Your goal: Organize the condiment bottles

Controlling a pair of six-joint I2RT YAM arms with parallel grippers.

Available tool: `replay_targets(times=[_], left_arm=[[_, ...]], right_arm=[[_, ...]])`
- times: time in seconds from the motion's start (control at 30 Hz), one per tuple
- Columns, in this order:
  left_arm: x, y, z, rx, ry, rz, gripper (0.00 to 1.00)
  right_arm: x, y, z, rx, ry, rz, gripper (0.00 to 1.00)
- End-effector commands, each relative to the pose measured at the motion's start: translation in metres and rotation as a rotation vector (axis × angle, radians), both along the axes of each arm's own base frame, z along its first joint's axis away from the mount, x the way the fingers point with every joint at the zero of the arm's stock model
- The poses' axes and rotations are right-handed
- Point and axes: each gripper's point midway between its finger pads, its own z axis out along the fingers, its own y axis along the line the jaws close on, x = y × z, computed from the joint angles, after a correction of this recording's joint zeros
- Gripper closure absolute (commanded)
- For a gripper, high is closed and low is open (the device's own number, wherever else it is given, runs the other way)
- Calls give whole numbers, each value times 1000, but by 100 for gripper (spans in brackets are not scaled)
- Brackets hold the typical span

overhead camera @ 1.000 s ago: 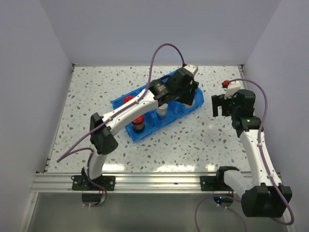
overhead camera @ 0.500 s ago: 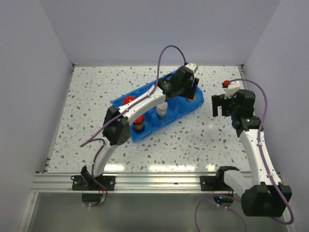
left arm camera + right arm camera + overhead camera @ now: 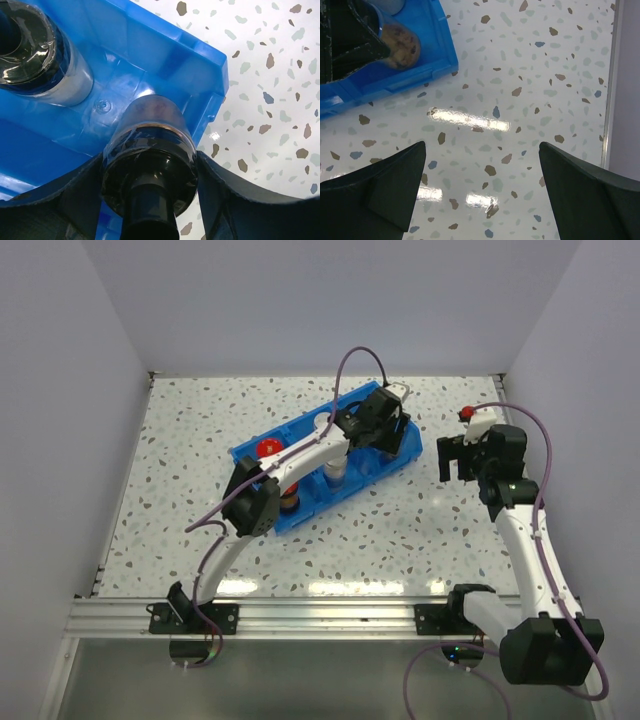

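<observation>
My left gripper (image 3: pixel 150 159) is opening around a black-capped bottle (image 3: pixel 150 125) with a dark body, upright with its base down in the right end compartment of the blue bin (image 3: pixel 165 45). A second black-capped bottle (image 3: pixel 30 45) stands beside it in that compartment. From above, the left gripper (image 3: pixel 385 433) reaches over the bin's (image 3: pixel 375 480) right end. A silver-capped bottle (image 3: pixel 337 472) stands in the middle compartment. Two red-capped bottles (image 3: pixel 266 448) (image 3: pixel 289 497) are in the left one. My right gripper (image 3: pixel 452 458) hangs open over bare table to the bin's right.
The right wrist view shows the open right gripper (image 3: pixel 482 150) above speckled table, with the bin's corner (image 3: pixel 435 62) at upper left. The table's right edge (image 3: pixel 610 85) and wall lie close by. Walls enclose the table on three sides.
The left arm's elbow has swung right and forward, and its gripper has come down with the bottle into the bin's right end. The right arm has not moved.
</observation>
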Motion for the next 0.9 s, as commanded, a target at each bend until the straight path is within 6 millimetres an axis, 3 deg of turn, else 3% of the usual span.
replay_targets(times=[0.0, 0.3, 0.4, 0.43, 0.5, 0.53, 0.6, 0.63, 0.67, 0.7, 0.73, 0.77, 0.8, 0.83, 0.87], left_arm=[[18, -12, 41, -90, -100, -4, 31], [16, -9, 59, -106, -120, -1, 16], [14, -4, 79, -125, -146, 5, 16], [12, -1, 101, -149, -176, 7, 16], [8, 7, 113, -150, -198, 10, 16], [3, 15, 148, -183, -252, 10, 16], [-6, 31, 157, -168, -279, 18, 16], [-16, 46, 202, -216, -358, 21, 14], [-21, 60, 188, -177, -351, 42, 13], [-28, 72, 197, -179, -376, 55, 11], [-44, 96, 238, -225, -446, 79, 7], [-49, 113, 219, -178, -459, 96, 6], [-58, 128, 224, -175, -488, 114, 2], [-76, 157, 266, -236, -584, 147, 0], [-82, 179, 231, -168, -566, 185, 0]], right_arm=[[7, 2, 4, 18, -28, 7, 1], [7, 2, 3, 11, -24, 10, 1], [7, 1, 3, 3, -26, 11, 1], [6, 0, 2, 0, -24, 10, 1], [6, 0, 3, -5, -29, 14, 1], [6, 0, 3, -3, -30, 15, 1], [5, 0, 3, -9, -30, 25, 1], [4, -1, 5, -10, -35, 26, 1], [4, 1, 5, -11, -38, 45, 1], [3, 2, 7, -9, -42, 53, 1], [2, 2, 13, -8, -63, 51, 1], [0, 2, 14, 6, -71, 43, 1], [1, 2, 18, 13, -91, 40, 1], [-2, 2, 24, 17, -112, 36, 2], [-2, 3, 24, 33, -119, 37, 1]])
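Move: My left hand holds a black-lidded bottle by its top in the near right corner of the blue tray, the bottle's middle straight below my grip, about 4 cm down. The other black-lidded bottle stands some 6 cm ahead and 6 cm left; of the two white-lidded bottles, the near one is about 14 cm left and 6 cm back, the far one some 16 cm left and level. From my right hand the held bottle lies roughly 9 cm ahead, 15 cm left and 12 cm lower. I open my left fingers around the black-lidded bottle and let go of it, keeping my hand almost still at first. Then I pull away with growing speed, about 19 cm up, some 12 cm left and a little back, up off the bottle and towards the white-lidded pair's side of the tray, opening fully while my fingertips tip up some 20 degrees. ##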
